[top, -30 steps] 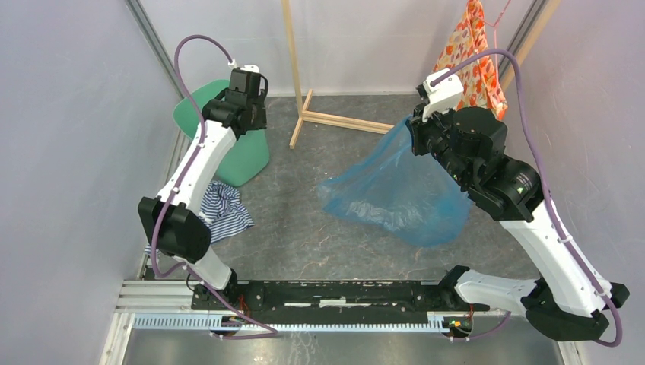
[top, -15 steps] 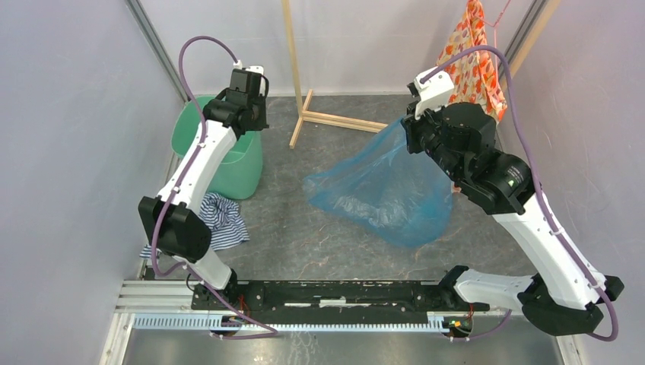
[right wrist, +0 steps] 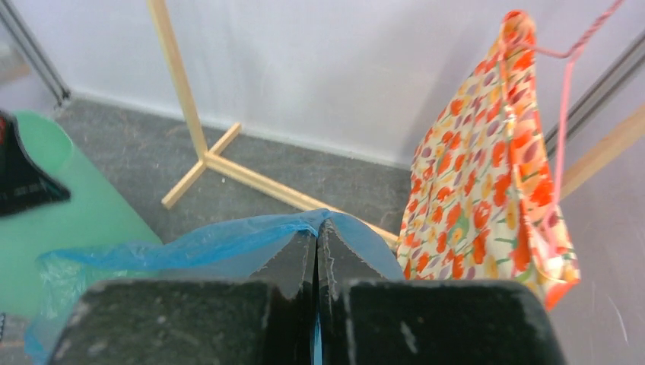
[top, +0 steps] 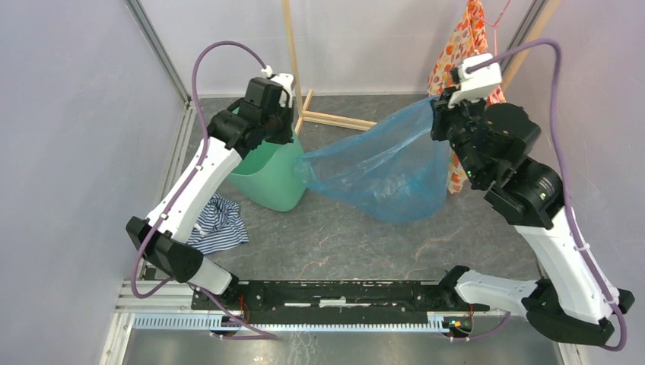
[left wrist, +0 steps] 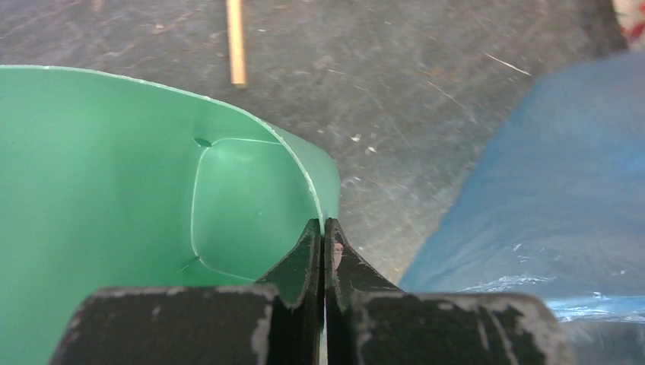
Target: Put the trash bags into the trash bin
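Note:
The mint-green trash bin (top: 270, 179) stands left of centre, leaning. My left gripper (top: 279, 131) is shut on the bin's right rim; in the left wrist view its fingertips (left wrist: 323, 226) pinch the thin green wall (left wrist: 152, 190). The light-blue trash bag (top: 380, 171) hangs stretched from my raised right gripper (top: 440, 112), and its lower left end touches the bin's side. In the right wrist view that gripper (right wrist: 317, 226) is shut on the bag's top edge (right wrist: 190, 247). The bag is outside the bin.
A blue-and-white striped cloth (top: 217, 224) lies on the floor left of the bin. A wooden stand (top: 335, 119) stands at the back, and orange floral fabric (top: 471, 26) hangs at the back right, close to my right wrist. Walls close in on both sides.
My left gripper shut on the bin's rim and moved the bin right, toward the bag. My right gripper carried the bag's top higher and farther back, stretching the bag.

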Action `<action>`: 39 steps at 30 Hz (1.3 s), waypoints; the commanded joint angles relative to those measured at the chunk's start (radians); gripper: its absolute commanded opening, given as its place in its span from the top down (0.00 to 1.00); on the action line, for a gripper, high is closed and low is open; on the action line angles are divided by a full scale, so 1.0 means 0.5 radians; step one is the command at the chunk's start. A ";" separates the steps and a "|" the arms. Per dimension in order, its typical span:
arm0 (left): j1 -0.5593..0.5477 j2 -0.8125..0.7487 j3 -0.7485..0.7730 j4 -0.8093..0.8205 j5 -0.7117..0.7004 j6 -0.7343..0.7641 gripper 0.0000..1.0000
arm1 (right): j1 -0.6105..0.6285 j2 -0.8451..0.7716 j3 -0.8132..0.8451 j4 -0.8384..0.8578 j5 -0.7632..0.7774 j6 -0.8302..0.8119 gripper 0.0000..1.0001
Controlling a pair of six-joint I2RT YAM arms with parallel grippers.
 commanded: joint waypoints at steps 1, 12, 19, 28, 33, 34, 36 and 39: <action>-0.224 -0.092 0.110 0.032 -0.012 -0.159 0.98 | -0.002 -0.169 0.043 0.328 0.148 -0.056 1.00; -0.606 0.051 0.161 0.101 -0.063 -0.537 0.98 | -0.002 -0.531 -0.246 0.977 -0.052 -0.070 1.00; -0.664 0.100 0.066 0.300 0.004 -0.748 0.83 | -0.002 -0.521 -0.178 1.033 -0.091 -0.066 1.00; -0.672 0.162 0.072 0.418 0.075 -0.819 0.58 | 0.000 -0.469 -0.095 1.020 -0.119 -0.090 1.00; -0.671 0.083 0.084 0.444 0.007 -0.824 0.51 | 0.000 -0.414 -0.016 1.022 -0.121 -0.137 1.00; -0.671 0.050 0.087 0.446 -0.016 -0.823 0.50 | 0.000 -0.401 0.003 1.027 -0.125 -0.148 1.00; -0.671 -0.029 0.089 0.453 -0.063 -0.816 0.47 | -0.002 -0.372 0.043 1.038 -0.133 -0.167 1.00; -0.671 -0.171 0.076 0.458 -0.121 -0.790 0.45 | 0.000 -0.332 0.102 1.064 -0.153 -0.194 1.00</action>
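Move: My left hand already pinches the rim of the trash bin; the bin's middle is about 9 cm to its left, 3 cm back and 14 cm down. The blue bag it is bound for has its middle about 17 cm right and 6 cm back. A rack foot lies some 15 cm straight ahead, the striped cloth about 20 cm left and 22 cm back, both on the floor. From my right hand, the bag's middle is 14 cm left, level fore and aft, and 17 cm down. I drag the trash bin by its rim about 15 cm to my right and some 5 cm back towards the hanging bag. Over the latter half I open the left fingers around the rim, roll that hand about 20 degrees, left side down, and end edging up. Meanwhile my right hand keeps its pinch on the bag and hoists it 15 cm, drawing back and right, fingers tipping up. ##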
